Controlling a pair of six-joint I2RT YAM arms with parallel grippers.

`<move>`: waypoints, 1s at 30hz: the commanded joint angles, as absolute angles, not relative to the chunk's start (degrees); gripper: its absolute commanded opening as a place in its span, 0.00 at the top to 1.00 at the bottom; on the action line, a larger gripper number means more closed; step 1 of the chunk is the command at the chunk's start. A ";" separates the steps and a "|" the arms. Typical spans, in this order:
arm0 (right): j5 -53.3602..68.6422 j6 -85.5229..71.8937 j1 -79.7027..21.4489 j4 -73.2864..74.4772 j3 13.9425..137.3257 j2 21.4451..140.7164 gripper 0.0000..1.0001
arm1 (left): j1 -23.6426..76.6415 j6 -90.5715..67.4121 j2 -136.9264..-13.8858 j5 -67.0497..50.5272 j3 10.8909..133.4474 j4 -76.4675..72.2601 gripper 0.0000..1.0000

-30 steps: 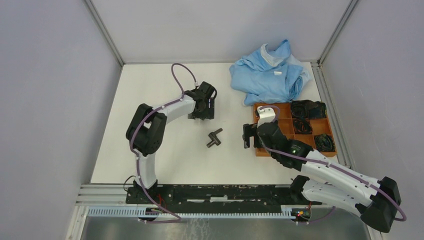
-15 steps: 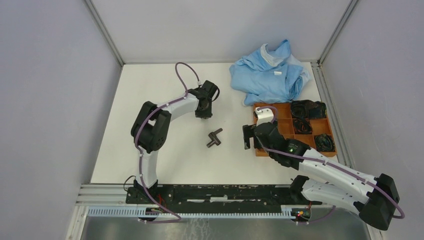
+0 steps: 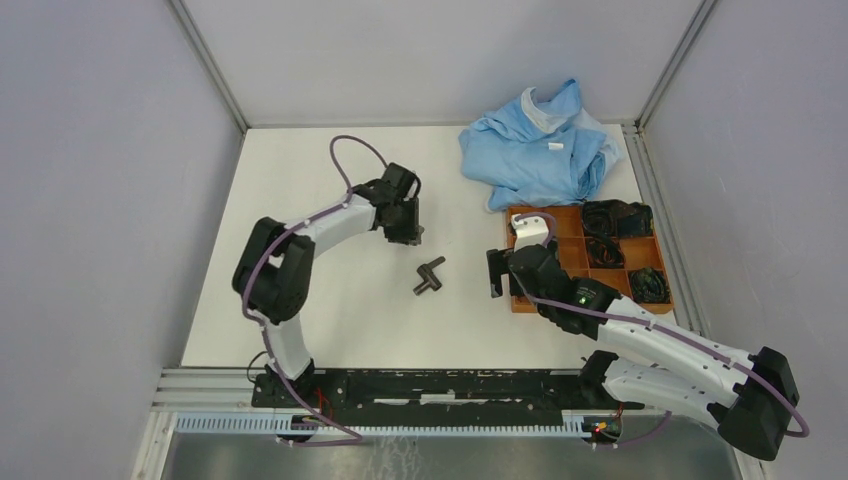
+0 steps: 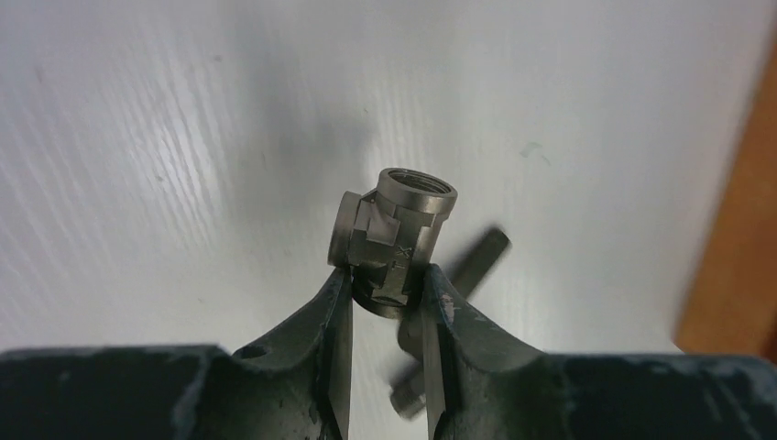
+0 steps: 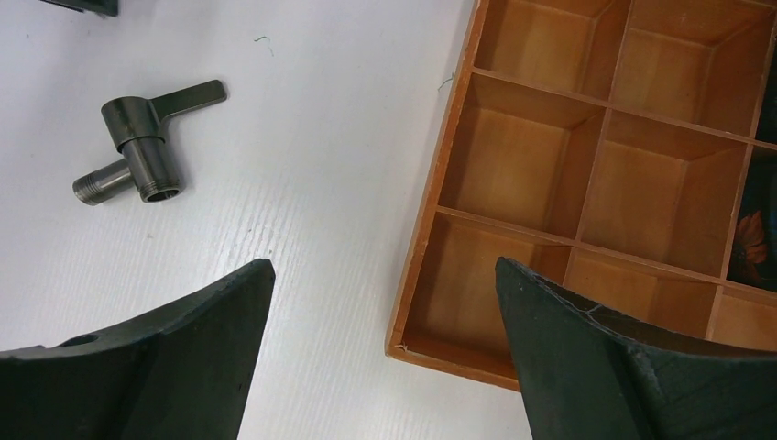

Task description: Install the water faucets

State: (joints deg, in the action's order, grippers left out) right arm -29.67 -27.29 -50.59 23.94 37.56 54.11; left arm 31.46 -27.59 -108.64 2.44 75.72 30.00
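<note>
My left gripper (image 4: pixel 387 275) is shut on a short, stubby grey faucet fitting (image 4: pixel 396 229), pinching its lower end so that a threaded opening faces up. In the top view this gripper (image 3: pixel 408 232) hangs over the table's middle, behind the T-shaped faucet (image 3: pixel 429 276). That dark T-shaped faucet (image 5: pixel 142 151) lies loose on the white table, and it shows blurred behind the left fingers (image 4: pixel 472 261). My right gripper (image 5: pixel 383 266) stands wide open and empty, to the right of the T-shaped faucet (image 3: pixel 495 272), at the tray's left edge.
An orange compartment tray (image 3: pixel 520 300) sits at the right, its far cells holding black coiled parts (image 3: pixel 615 218) and its near-left cells (image 5: pixel 513 179) bare. A crumpled blue cloth (image 3: pixel 535 150) lies at the back right. Grey walls enclose the table.
My left gripper has closed from open onto the stubby fitting and risen slightly. The right arm has barely moved and the T-shaped faucet lies where it was.
</note>
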 commanded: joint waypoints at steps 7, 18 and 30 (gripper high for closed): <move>-31.24 -26.00 -50.71 21.73 36.58 53.07 0.03 | 16.58 -40.61 -88.73 -38.97 53.38 5.20 0.98; -20.98 -26.68 -50.71 12.12 33.62 52.85 0.05 | 10.17 -47.89 -77.23 -27.54 42.50 10.55 0.98; -16.06 -28.72 -50.70 9.87 35.74 59.57 0.06 | 21.90 -83.28 -57.28 11.35 29.73 23.01 0.98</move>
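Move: The faucet I am building onto lies on the table about 7 cm back and 2 cm to the right of my left hand, some 3 cm lower; that hand already holds the small pipe fitting. From my open right hand the same faucet is roughly 8 cm ahead, 12 cm to the left and 12 cm down. The wooden tray's middle is about 11 cm ahead of my right hand and 18 cm to its right. Keeping the pipe fitting pinched, I swing my left hand back and left, about 10 cm each way, clear of the faucet, rising quickly at first and finishing some 5 cm higher. Its left side rolls down about 40 degrees, then the hand turns counter-clockwise about as much. Midway my right hand starts left and down towards the faucet, about 5 cm, turning slightly counter-clockwise, fingers wide open. ##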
